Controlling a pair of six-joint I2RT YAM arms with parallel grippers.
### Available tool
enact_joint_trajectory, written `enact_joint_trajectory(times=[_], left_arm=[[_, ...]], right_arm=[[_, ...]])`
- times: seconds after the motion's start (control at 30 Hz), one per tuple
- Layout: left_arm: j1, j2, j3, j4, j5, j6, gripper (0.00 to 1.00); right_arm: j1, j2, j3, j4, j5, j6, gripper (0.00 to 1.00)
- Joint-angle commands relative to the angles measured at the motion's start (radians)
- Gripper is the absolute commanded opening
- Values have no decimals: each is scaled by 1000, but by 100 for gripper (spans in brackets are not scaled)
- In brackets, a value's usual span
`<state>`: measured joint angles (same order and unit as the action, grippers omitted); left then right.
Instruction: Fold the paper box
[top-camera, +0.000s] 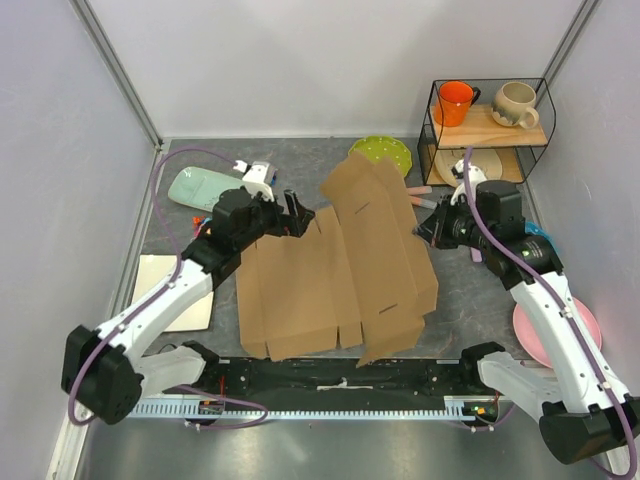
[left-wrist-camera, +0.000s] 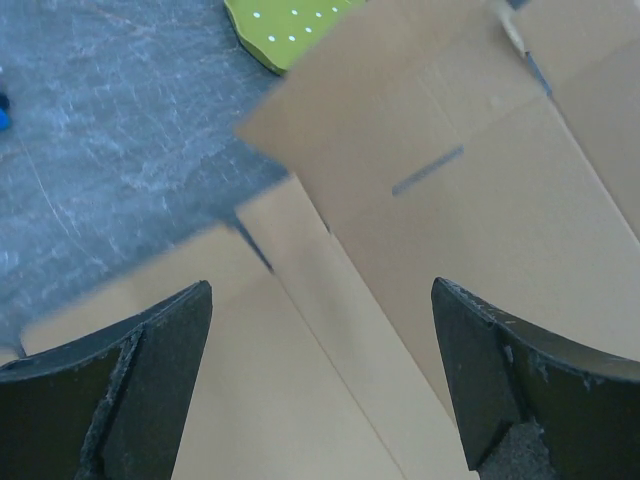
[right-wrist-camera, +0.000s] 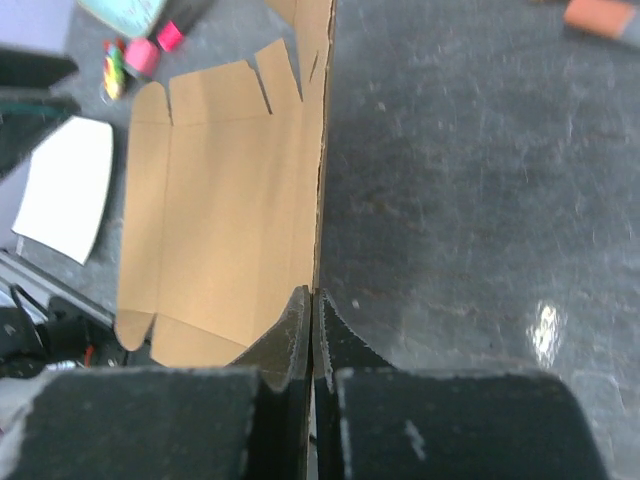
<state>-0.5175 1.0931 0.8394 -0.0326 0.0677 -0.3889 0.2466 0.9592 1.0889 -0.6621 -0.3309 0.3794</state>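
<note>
The paper box (top-camera: 330, 270) is a brown die-cut cardboard sheet lying mid-table, its right panels lifted and tilted. My right gripper (top-camera: 428, 224) is shut on the sheet's raised right edge. In the right wrist view the right gripper (right-wrist-camera: 314, 296) pinches the thin cardboard edge (right-wrist-camera: 320, 180), with the flat panel (right-wrist-camera: 220, 200) to its left. My left gripper (top-camera: 298, 214) is open and empty above the sheet's far left part. In the left wrist view the left gripper (left-wrist-camera: 321, 290) hovers over a crease, with both fingers (left-wrist-camera: 150, 380) apart over the cardboard (left-wrist-camera: 450, 220).
A green plate (top-camera: 382, 152) lies behind the sheet. A wire shelf (top-camera: 540, 125) at back right holds an orange mug (top-camera: 455, 100) and a beige mug (top-camera: 515, 102). A pink plate (top-camera: 535, 330) is at right, a white flat board (top-camera: 170, 290) and a mint tray (top-camera: 200, 187) at left.
</note>
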Motion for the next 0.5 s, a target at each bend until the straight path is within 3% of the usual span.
enact_joint_trajectory(times=[0.0,0.27,0.47], left_arm=[[1,150,23,221,24,174,97],[4,362,144,298,142,364,100],[68,496,207,273,430,446,99]], right_arm=[[33,6,-30,-174,99,-70,0],[51,-2,-155,-127,53,-66,0],[72,15,-142,-122,41,-68,0]])
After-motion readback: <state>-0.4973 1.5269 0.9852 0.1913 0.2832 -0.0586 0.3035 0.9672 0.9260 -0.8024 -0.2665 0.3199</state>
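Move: The right hand already pinches the box's right side edge, held roughly 25 cm above the table; the orange-tipped marker lies about 19 cm ahead and 4 cm to its right, down on the table. The open left hand has the box's far flap some 11 cm ahead, 13 cm to its right and around 12 cm below. The green plate stands beyond that flap, about 23 cm ahead and 21 cm right of the left hand. Keeping its pinch on the box's right edge, the right hand lowers it about 9 cm and draws it back some 4 cm, the fingers tipping farther down and the hand slowing towards the end. Meanwhile the left hand, fingers wide open, sweeps forward, down and to the right towards the far flap, some 10 cm in all, rolling its left side up and swinging clockwise about 15 degrees; it doesn't yet grip anything. ##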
